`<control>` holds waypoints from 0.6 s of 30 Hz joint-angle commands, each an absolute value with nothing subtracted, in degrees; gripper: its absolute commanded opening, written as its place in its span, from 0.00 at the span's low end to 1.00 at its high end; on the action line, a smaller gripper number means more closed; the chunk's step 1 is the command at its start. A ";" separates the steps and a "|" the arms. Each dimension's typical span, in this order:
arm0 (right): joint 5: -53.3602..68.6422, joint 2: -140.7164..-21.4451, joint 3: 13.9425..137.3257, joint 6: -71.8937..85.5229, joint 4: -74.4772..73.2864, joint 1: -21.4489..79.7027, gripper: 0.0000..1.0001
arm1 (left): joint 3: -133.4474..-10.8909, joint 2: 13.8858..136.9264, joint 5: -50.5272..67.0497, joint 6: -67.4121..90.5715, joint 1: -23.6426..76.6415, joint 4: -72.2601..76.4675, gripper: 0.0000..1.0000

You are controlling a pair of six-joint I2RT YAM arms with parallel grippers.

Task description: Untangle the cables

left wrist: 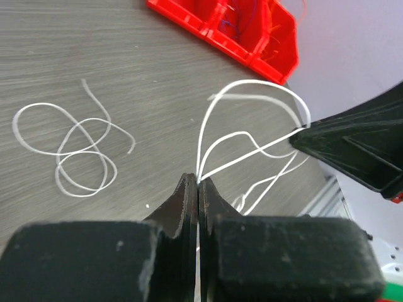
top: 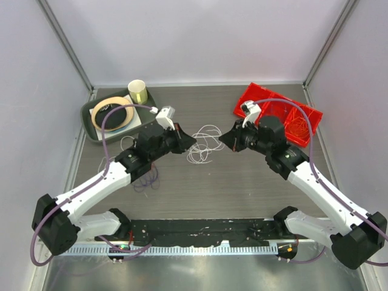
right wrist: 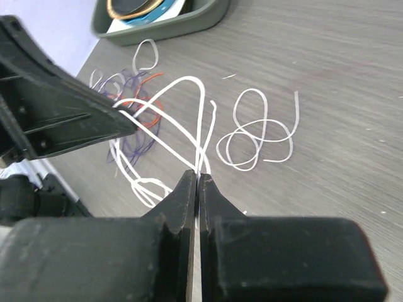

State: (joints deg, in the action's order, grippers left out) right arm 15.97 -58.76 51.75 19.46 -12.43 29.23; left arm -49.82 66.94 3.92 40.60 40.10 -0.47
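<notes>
A white cable [top: 205,145] hangs in loops between my two grippers above the table's middle. My left gripper [top: 191,140] is shut on one part of it, the strand [left wrist: 252,155] coming straight out of the closed tips [left wrist: 199,181]. My right gripper [top: 223,139] is shut on the same white cable [right wrist: 189,79], pinched at its tips [right wrist: 198,176]. A second white cable [left wrist: 75,151] lies loose on the table in flat loops. Purple cable [right wrist: 135,141] and orange-red cable [right wrist: 141,104] lie bunched under the left arm.
A red bin [top: 279,112] with orange-red wire inside stands at the back right. A green tray [top: 91,130] holding a tape roll [top: 113,113] and a cup [top: 137,91] stands at the back left. More purple wire [top: 145,180] lies near the left forearm.
</notes>
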 commanded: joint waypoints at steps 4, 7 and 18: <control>-2.74 -55.11 51.51 19.77 -15.83 27.33 0.14 | -48.52 60.13 -15.56 40.25 37.97 -12.31 0.00; 1.65 -55.55 50.72 19.95 -13.90 27.42 0.14 | -47.73 59.24 -12.22 39.64 37.97 -10.55 0.00; 20.26 -56.16 48.26 13.04 -6.18 27.42 0.46 | -47.99 58.10 -3.88 37.53 37.97 -7.39 0.00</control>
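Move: Both hands already pinch the held white cable, whose loops hang about 5 cm to the right of the left hand and 5 cm to the left of the right one. From the left hand, a loose white cable lies some 12 cm ahead, 0 cm sideways and 18 cm below. Also on the table, the purple-orange tangle sits roughly 5 cm back and 20 cm to the left of the left hand. The hands part: left pulls about 6 cm left, still pinching; right goes 4 cm right, opens and lets go. ##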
